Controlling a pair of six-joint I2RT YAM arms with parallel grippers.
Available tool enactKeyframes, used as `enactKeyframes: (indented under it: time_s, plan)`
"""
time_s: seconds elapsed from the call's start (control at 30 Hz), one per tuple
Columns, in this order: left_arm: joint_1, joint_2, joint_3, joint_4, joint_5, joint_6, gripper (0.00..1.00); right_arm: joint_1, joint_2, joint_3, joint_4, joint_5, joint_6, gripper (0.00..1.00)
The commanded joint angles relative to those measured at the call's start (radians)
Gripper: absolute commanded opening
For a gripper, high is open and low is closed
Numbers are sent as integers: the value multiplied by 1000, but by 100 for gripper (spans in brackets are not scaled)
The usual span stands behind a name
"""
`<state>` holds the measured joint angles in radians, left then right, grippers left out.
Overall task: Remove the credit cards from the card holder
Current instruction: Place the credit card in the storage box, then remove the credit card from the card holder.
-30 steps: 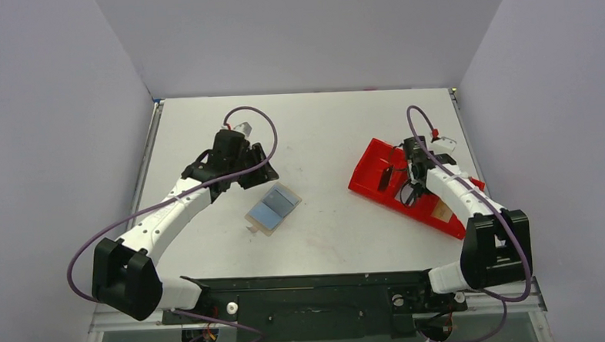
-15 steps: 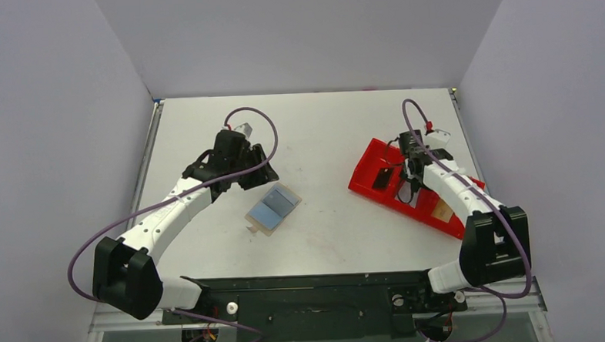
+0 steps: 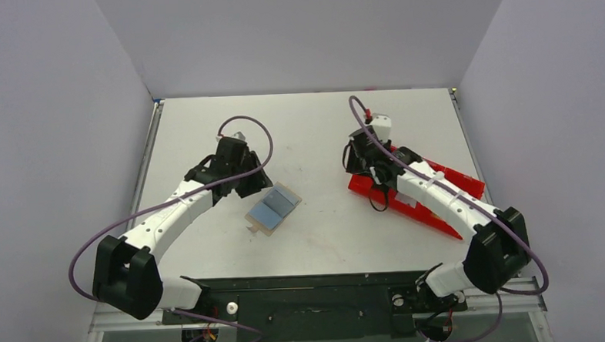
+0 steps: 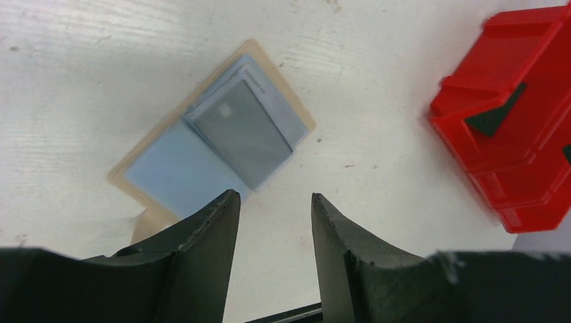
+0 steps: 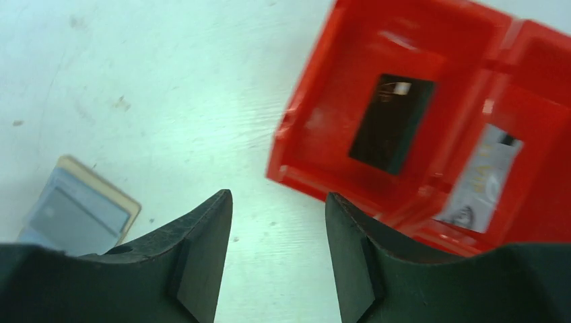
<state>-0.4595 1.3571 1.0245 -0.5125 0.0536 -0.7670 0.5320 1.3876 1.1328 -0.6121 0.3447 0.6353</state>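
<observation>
The tan-brown card holder (image 3: 272,208) lies open and flat on the table. In the left wrist view a grey credit card (image 4: 244,133) lies over a light blue one (image 4: 176,171) on the holder (image 4: 297,111). My left gripper (image 4: 273,196) hovers just up-left of the holder (image 3: 247,181), open, with nothing between its fingers. My right gripper (image 5: 278,195) is open and empty over bare table at the red tray's left end (image 3: 357,159). The holder (image 5: 81,208) shows at the lower left of the right wrist view.
The red plastic compartment tray (image 3: 360,185) lies slanted at the right, partly under my right arm. A dark card (image 5: 390,123) lies in one compartment and a pale printed card (image 5: 481,178) in the one beside it. The tray's corner (image 4: 512,182) shows in the left wrist view.
My right gripper has opened and swung from above the tray's compartments to the left, past the tray's end. My left gripper has shifted slightly toward the holder.
</observation>
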Motion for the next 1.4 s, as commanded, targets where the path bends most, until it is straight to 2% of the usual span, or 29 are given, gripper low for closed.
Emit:
enactKeyframes:
  time_s: [0.0, 0.2, 0.3, 0.47, 0.87, 1.17, 1.37]
  plan:
    - [7, -5, -45, -66, -137, -108, 41, 117, 109, 65, 106, -114, -28, 49]
    - [15, -30, -194, -73, -206, -242, 31, 254, 274, 175, 172, -209, -79, 46]
    - [13, -45, -256, -40, -211, -284, 24, 287, 348, 210, 202, -262, -96, 45]
    - [12, -19, -316, 6, -227, -312, 18, 331, 438, 242, 242, -328, -103, 43]
    - [28, 118, -254, 33, -263, -252, 15, 370, 558, 289, 261, -316, -96, 39]
    - [106, 198, -207, 71, -219, -185, 15, 372, 591, 298, 271, -272, -62, 34]
    - [120, 221, -179, 80, -195, -159, 15, 366, 597, 289, 272, -231, -23, 23]
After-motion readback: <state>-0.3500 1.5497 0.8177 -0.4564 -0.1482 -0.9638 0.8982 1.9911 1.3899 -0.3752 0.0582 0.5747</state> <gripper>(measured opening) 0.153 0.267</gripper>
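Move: The open card holder lies almost straight under the left hand: its middle is about 2 cm to the right, 1 cm ahead and 13 cm below. From the right hand the card holder is some 27 cm to the left, 5 cm back and 15 cm below. Behind on that side, in the red box, a black card lies about 8 cm right and 5 cm ahead of the right hand, and a silver card about 15 cm right and 1 cm back. Towards the card holder's right part the right hand sweeps about 23 cm left while sinking some 12 cm, turning 35 degrees counter-clockwise, and its fingers narrow over the card pocket. The left hand drops about 13 cm, swinging left and back, its fingers drawing nearly together, then comes forward some 5 cm to the holder's left far corner, where the tips seem to touch. ##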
